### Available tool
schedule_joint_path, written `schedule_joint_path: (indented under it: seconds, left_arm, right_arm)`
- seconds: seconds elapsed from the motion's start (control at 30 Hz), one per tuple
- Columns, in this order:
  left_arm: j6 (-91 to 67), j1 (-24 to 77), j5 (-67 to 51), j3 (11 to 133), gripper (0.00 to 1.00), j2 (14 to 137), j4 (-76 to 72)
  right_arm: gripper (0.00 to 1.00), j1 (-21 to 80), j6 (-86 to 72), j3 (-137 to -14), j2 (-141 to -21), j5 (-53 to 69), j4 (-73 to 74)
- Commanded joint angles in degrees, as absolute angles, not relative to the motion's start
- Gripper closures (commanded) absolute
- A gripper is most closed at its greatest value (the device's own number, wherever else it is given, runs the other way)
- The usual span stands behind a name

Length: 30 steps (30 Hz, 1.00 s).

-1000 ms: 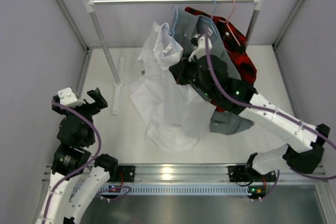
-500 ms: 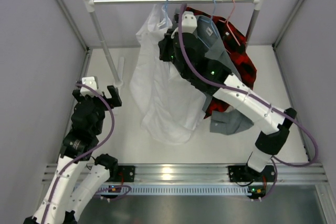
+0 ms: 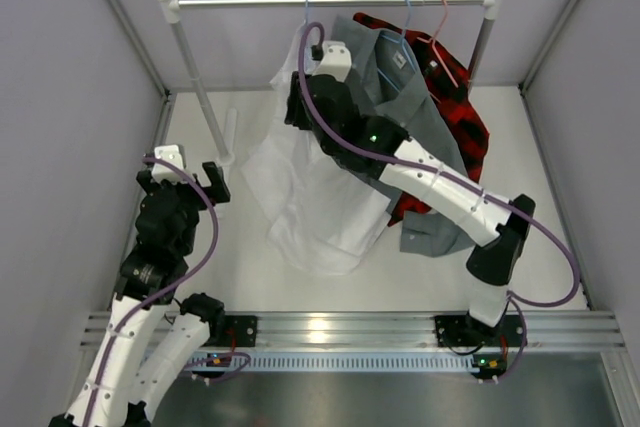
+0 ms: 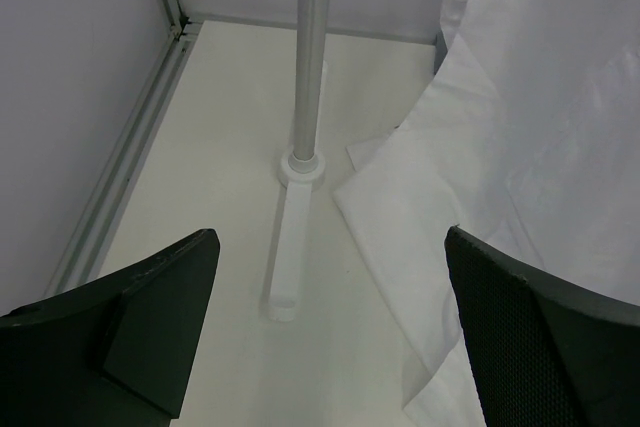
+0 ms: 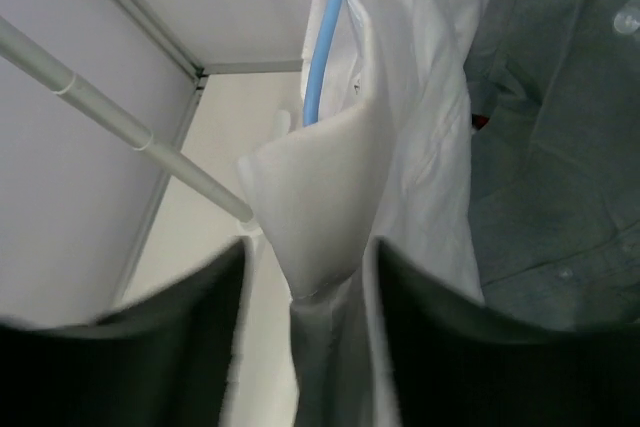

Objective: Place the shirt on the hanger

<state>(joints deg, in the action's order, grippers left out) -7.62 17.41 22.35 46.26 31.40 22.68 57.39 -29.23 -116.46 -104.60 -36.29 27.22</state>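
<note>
The white shirt (image 3: 300, 197) hangs on the light-blue hanger (image 3: 307, 12), whose hook is at the rail; the shirt's tail rests on the floor. My right gripper (image 3: 300, 95) is up at the shirt's collar. In the right wrist view its blurred jaws (image 5: 305, 247) stand a little apart on either side of the white collar (image 5: 310, 187), with the hanger wire (image 5: 325, 47) rising above. My left gripper (image 3: 185, 179) is open and empty, low at the left beside the shirt's hem (image 4: 520, 127). In its own view the left gripper (image 4: 330, 235) holds nothing.
A grey shirt (image 3: 400, 87) on a blue hanger (image 3: 403, 7) and a red-and-black plaid shirt (image 3: 462, 97) on a pink hanger (image 3: 440, 7) hang to the right on the rail (image 3: 240, 2). The rack's left post (image 4: 312, 57) and foot (image 3: 225, 162) stand near my left gripper.
My right arm lifted the white shirt and hanger from mid-floor up to the rail, and the hook came down onto it. My left arm moved up and forward a little.
</note>
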Motion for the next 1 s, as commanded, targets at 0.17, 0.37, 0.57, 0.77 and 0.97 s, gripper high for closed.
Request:
schedule_joint_path:
  seconds: [0.17,0.37,0.57,0.77,0.97]
  left_arm:
    - [-9.3,15.6,21.2,47.2,0.02,34.2,22.1]
    - [-10.1,15.5,17.6,47.8,0.02,35.9,24.1]
    - [-12.5,15.6,17.9,46.0,0.02,32.3,29.3]
    - [-12.7,15.6,19.6,42.7,0.02,26.2,28.0]
    - [-12.1,15.6,15.6,42.0,0.02,28.0,27.3]
  right_arm:
    - [0.01,58.7,-23.8,-106.1,-90.8,-35.2,25.6]
    - [0.00,58.5,-13.6,-89.6,-74.6,-44.2,25.5]
    - [0.00,58.2,-6.1,-74.8,-57.4,-56.3,25.9]
    - [0.01,58.1,-12.5,-65.6,-39.5,-58.5,35.3]
    - [0.00,58.2,-14.5,-60.0,-28.2,-60.0,41.7]
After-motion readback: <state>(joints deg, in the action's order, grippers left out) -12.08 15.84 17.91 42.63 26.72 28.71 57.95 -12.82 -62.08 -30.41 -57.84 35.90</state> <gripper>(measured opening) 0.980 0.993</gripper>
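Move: Right at the right hand's fingertips is the blue hanger's neck with the white shirt's collar, only about 3 cm ahead. The rail it hooks over runs some 8 cm ahead and 8 cm above that hand; the grey shirt's collar hangs about 15 cm to its right and 4 cm ahead, roughly level in height. From the left hand the hanger lies about 12 cm ahead, 20 cm to the right and 8 cm higher. Opening its fingers from part-open to fully wide, the right hand lets go of the hanger and collar and backs off, then sweeps some 35 cm right and 16 cm back, past the near side of the grey shirt at nearly the same height, turning about 20 degrees clockwise and tipping up slightly. The left hand, empty and open, sinks about 4 cm and ends slightly back. ##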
